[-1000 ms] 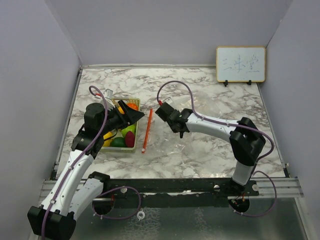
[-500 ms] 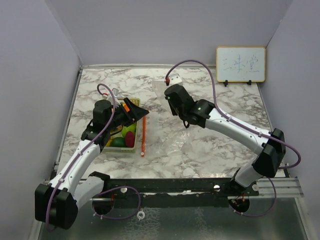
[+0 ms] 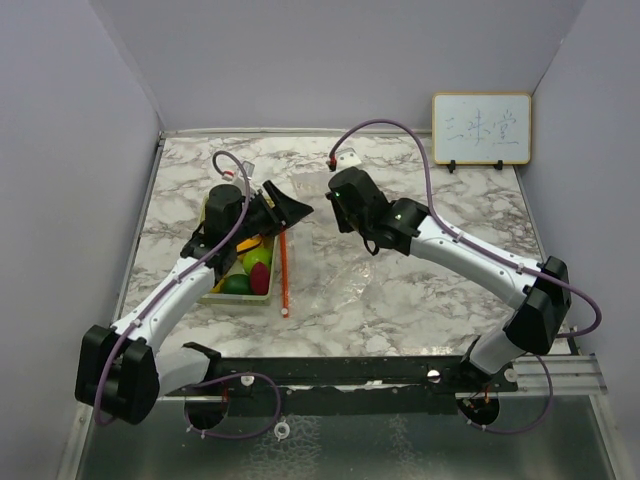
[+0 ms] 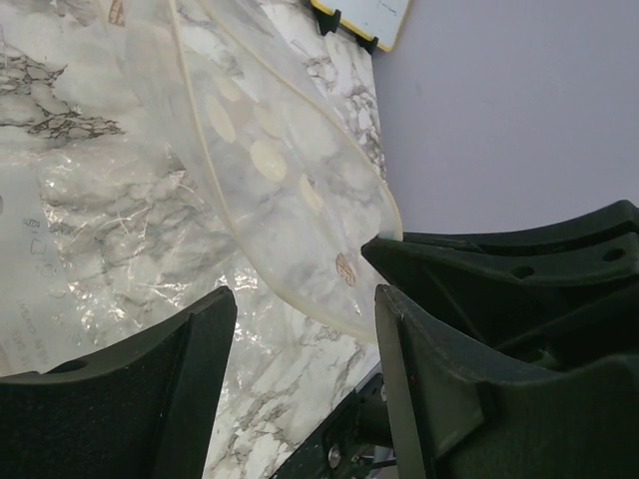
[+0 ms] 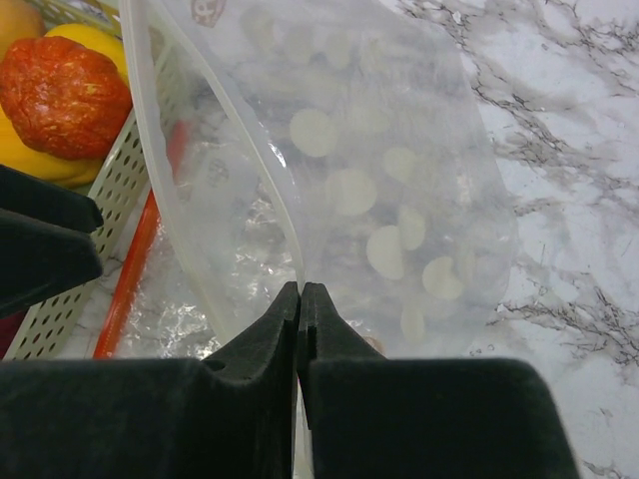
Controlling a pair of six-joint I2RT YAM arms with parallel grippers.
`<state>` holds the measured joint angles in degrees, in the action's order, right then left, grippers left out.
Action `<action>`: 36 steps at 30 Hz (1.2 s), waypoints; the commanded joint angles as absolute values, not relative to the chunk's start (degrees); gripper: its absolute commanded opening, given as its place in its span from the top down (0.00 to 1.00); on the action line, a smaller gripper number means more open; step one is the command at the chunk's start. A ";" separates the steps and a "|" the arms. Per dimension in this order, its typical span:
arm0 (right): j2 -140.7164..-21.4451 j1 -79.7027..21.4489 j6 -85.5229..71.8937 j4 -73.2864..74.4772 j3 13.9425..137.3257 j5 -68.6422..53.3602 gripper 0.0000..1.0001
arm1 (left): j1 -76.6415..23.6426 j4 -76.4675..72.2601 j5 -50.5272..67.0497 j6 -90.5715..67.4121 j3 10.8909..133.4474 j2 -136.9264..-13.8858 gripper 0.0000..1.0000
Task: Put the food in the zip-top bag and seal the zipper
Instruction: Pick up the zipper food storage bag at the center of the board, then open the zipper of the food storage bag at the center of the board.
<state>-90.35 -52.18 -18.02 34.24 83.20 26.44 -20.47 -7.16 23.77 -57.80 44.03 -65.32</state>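
A clear zip-top bag (image 5: 389,170) with pale dots hangs above the table, and my right gripper (image 5: 301,289) is shut on its whitish rim. In the top view that gripper (image 3: 334,200) is at mid-table. My left gripper (image 3: 293,208) faces it from the left, open, with the bag's rim (image 4: 300,289) just beyond its fingertips (image 4: 215,309) and nothing between them. The food (image 3: 250,272) lies in a pale basket (image 3: 214,296) under the left arm. An orange-red piece (image 5: 65,95) and a yellow one (image 5: 90,45) show in the right wrist view.
An orange-red strip (image 3: 285,270) lies on the table beside the basket, along crinkled clear plastic (image 3: 340,285); I cannot tell whether it belongs to the held bag. A small whiteboard (image 3: 481,128) stands at the back right. Grey walls enclose the table.
My right arm reached further back, shut on the bag's rim and lifted it. My left gripper moved from over the basket up and right toward the bag. The orange strip shifted slightly.
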 commanded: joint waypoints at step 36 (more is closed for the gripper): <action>-91.01 -52.16 -22.66 38.28 92.08 34.03 0.98 | -24.92 10.63 19.20 -43.79 66.12 -79.54 1.00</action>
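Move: The right gripper already pinches the zipper food storage bag; its tips stand about 8 cm right, 1 cm ahead and 4 cm below the left hand point. The bag's free rim beside them is some 4 cm ahead, 5 cm right and 3 cm below the left hand, or 3 cm ahead and 3 cm left of the right hand. Some 20 cm below the left hand, the produce basket sits about 17 cm left and 1 cm ahead, the orange strip 5 cm left and 2 cm back. Dip the open left gripper about 5 cm while bringing it some 4 cm right towards the bag's rim beside the right fingers, then swing it forward and back up as the fingers close, pinching the rim strip. Keep the right fingers shut on the bag and raise that hand about 4 cm, drifting 2 cm left to meet the left one. ##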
